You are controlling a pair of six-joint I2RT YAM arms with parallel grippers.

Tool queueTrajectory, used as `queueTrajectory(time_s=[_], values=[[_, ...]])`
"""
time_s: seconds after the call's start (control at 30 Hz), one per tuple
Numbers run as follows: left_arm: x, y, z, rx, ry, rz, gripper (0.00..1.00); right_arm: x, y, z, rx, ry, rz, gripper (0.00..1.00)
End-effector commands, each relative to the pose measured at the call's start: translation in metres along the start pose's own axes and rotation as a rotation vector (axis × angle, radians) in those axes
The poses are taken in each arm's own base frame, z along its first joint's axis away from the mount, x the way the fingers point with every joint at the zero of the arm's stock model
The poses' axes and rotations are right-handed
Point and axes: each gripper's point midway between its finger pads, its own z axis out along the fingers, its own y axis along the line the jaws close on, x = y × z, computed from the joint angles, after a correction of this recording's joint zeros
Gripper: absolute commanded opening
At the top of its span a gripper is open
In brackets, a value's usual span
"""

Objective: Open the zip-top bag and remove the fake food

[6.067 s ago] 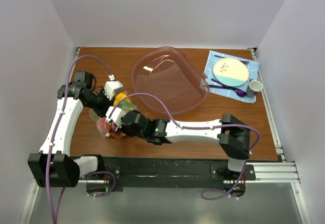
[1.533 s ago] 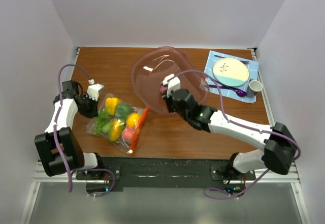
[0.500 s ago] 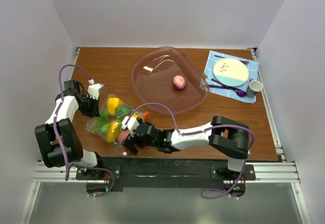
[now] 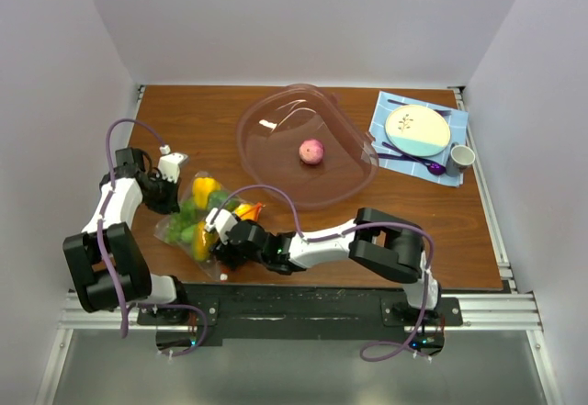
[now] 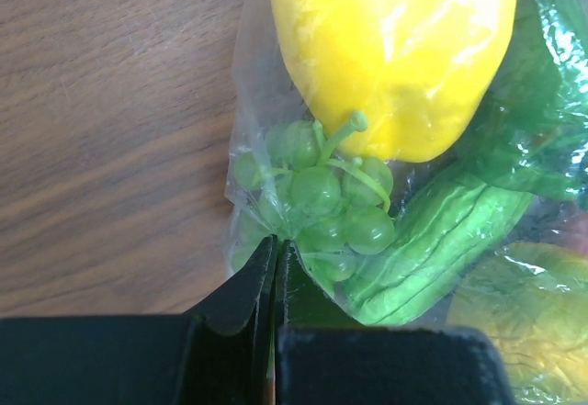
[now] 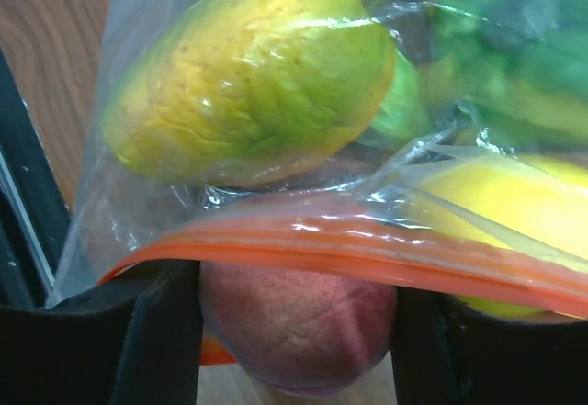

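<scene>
The zip-top bag (image 4: 188, 226) lies at the left front of the table, full of fake food. My left gripper (image 4: 173, 196) is shut on the bag's clear far corner (image 5: 253, 93), beside green grapes (image 5: 317, 198), a yellow pepper (image 5: 395, 38) and a cucumber (image 5: 432, 240). My right gripper (image 4: 220, 244) is at the bag's mouth. In the right wrist view its fingers (image 6: 170, 331) press both sides of a pink peach (image 6: 299, 327) just under the orange zip strip (image 6: 367, 249). Behind the strip lie a mango (image 6: 248, 74) and a lemon (image 6: 514, 203).
A large clear pinkish bowl (image 4: 266, 116) stands behind the bag, with one pink fruit (image 4: 311, 151) in it. At the back right a blue mat (image 4: 384, 111) carries a plate (image 4: 418, 128), a cup (image 4: 461, 156) and a purple spoon (image 4: 432, 168).
The right arm has swung from the bowl down to the bag's mouth, and its jaws have narrowed onto the peach. The pink fruit in the bowl rolled a little left. The left arm is still.
</scene>
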Motion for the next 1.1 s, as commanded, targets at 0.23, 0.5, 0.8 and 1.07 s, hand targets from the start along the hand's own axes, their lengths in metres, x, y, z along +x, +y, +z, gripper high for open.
queueTrajectory(time_s=[0.23,0.5,0.8,1.07], values=[[0.01,0.022,0.015,-0.081,0.049,0.021,0.0,-0.049,-0.036,-0.083,0.105,-0.119,0.009,0.04],[0.004,0.017,0.014,-0.04,0.038,-0.005,0.0,-0.113,-0.164,-0.13,0.377,-0.242,0.234,0.23],[-0.005,0.01,-0.001,-0.038,0.0,0.017,0.0,-0.089,-0.276,-0.118,0.632,-0.066,0.358,0.99],[-0.012,0.009,-0.004,-0.028,-0.018,0.015,0.0,-0.08,-0.27,-0.124,0.596,-0.085,0.397,0.99]])
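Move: The peach, already between the right fingers at the bag's orange mouth, is bound for the big clear bowl, whose middle lies about 25 cm ahead and 22 cm right of that hand, nearly level with it; an onion sits there, some 25 cm ahead and 23 right. Inside the bag the mango is about 7 cm left and 2 ahead, a yellow fruit 9 ahead and 3 right. From the left hand the bowl is about 17 cm ahead and 40 right. The peach, still gripped by the right hand, is drawn rightward out of the bag's mouth, then lifted some 17 cm and swung forward and right over the bowl, the hand turning about 40 degrees clockwise. There the hand sinks about 6 cm as the fingers open wide and let go. The left hand keeps its shut fingertips on the bag's grape end, dipping a little left and forward, then easing partly back. ##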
